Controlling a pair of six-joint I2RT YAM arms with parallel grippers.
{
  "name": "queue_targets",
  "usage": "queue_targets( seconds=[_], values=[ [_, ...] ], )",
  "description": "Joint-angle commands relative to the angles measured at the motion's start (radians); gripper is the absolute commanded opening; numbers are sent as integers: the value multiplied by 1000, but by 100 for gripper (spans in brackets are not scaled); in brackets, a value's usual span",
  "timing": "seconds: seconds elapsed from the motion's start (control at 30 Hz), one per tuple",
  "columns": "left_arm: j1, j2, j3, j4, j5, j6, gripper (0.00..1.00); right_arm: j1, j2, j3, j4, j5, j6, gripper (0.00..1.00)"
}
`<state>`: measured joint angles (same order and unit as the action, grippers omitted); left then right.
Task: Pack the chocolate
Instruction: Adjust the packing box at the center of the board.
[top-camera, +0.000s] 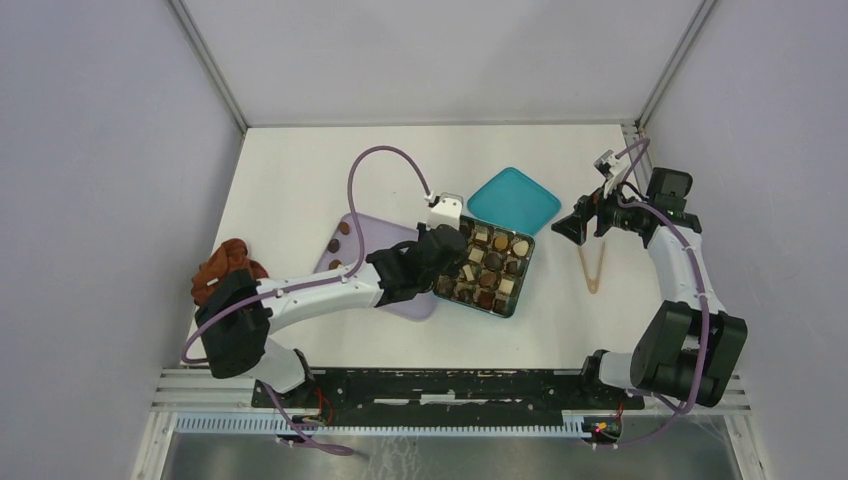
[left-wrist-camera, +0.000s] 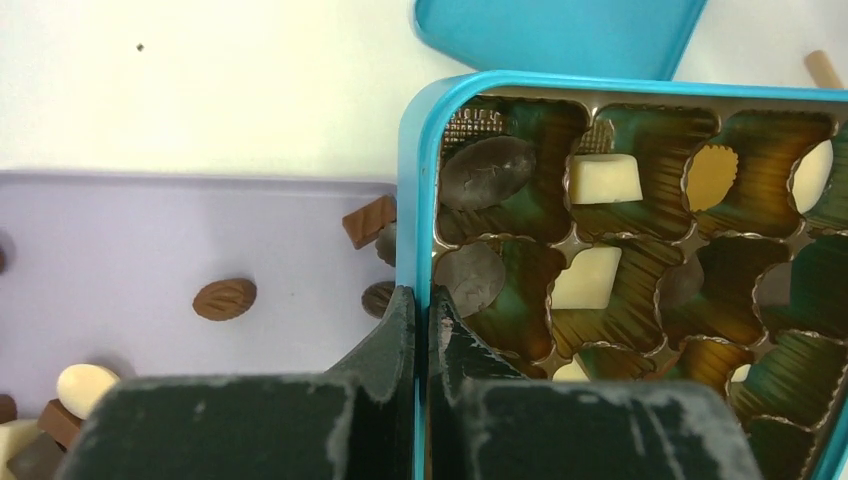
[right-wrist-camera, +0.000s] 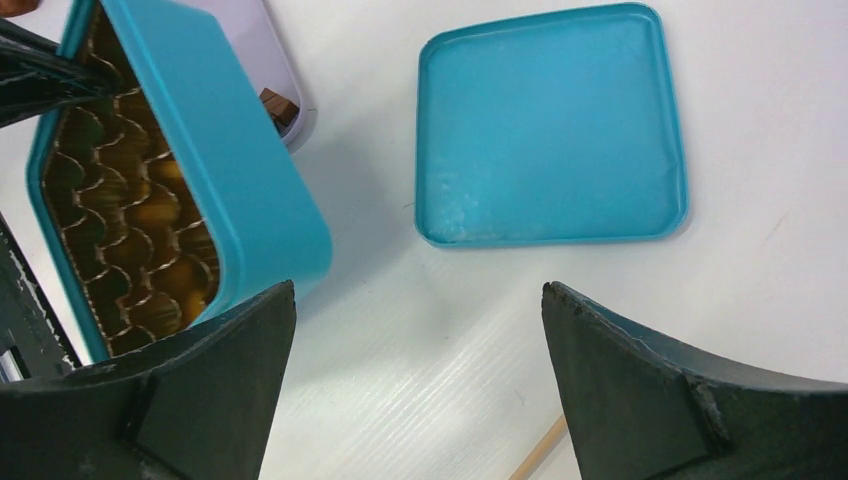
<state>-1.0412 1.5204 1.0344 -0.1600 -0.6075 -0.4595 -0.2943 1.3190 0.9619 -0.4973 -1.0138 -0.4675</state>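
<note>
The teal box (top-camera: 525, 273) holds a gold insert with several dark, brown and cream chocolates (top-camera: 487, 262). My left gripper (top-camera: 443, 266) is shut on the box's left wall. In the left wrist view its jaws pinch the teal rim (left-wrist-camera: 415, 180) at the gripper (left-wrist-camera: 421, 305). More chocolate pieces, such as a ribbed brown oval (left-wrist-camera: 225, 298), lie on the lilac tray (left-wrist-camera: 150, 230) beside the box. My right gripper (top-camera: 574, 228) is open and empty above the table, right of the box. In the right wrist view it (right-wrist-camera: 418, 300) hangs with the lid (right-wrist-camera: 550, 130) ahead of it.
The teal lid (top-camera: 513, 200) lies open-side up behind the box. Wooden tongs (top-camera: 592, 268) lie right of the box. A rust-brown cloth lump (top-camera: 228, 268) sits at the table's left edge. The lilac tray (top-camera: 385, 240) lies under my left arm.
</note>
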Motion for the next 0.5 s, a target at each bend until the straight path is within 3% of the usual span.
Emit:
queue_targets(
  seconds=[0.0, 0.47],
  values=[
    [-10, -112, -26, 220, -100, 51, 2, 4, 20, 46, 13, -22, 6, 98],
    [-61, -295, -151, 373, -155, 161, 2, 4, 40, 31, 25, -14, 9, 98]
  ],
)
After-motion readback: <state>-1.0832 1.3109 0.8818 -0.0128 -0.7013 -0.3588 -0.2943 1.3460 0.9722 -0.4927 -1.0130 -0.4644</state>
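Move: My left hand already holds the packing box by its left wall, a third of the way back from the far corner and well clear of the board; the box's middle lies about 5 cm back, 6 cm right and 2 cm below. Some 14 cm lower, the chocolate tray is centred about 2 cm ahead and 15 cm left, the lid about 16 cm ahead and 16 cm right. From my right hand the box is about 14 cm left, 9 cm back and 5 cm lower. I keep the left wall of the filled box pinched in my left fingers and go on raising it steadily, about 4.5 cm up and some 2.5 cm to the left, away from the lid and farther over the tray's right end. As it rises I tip my fingers upward by roughly 10 degrees. ##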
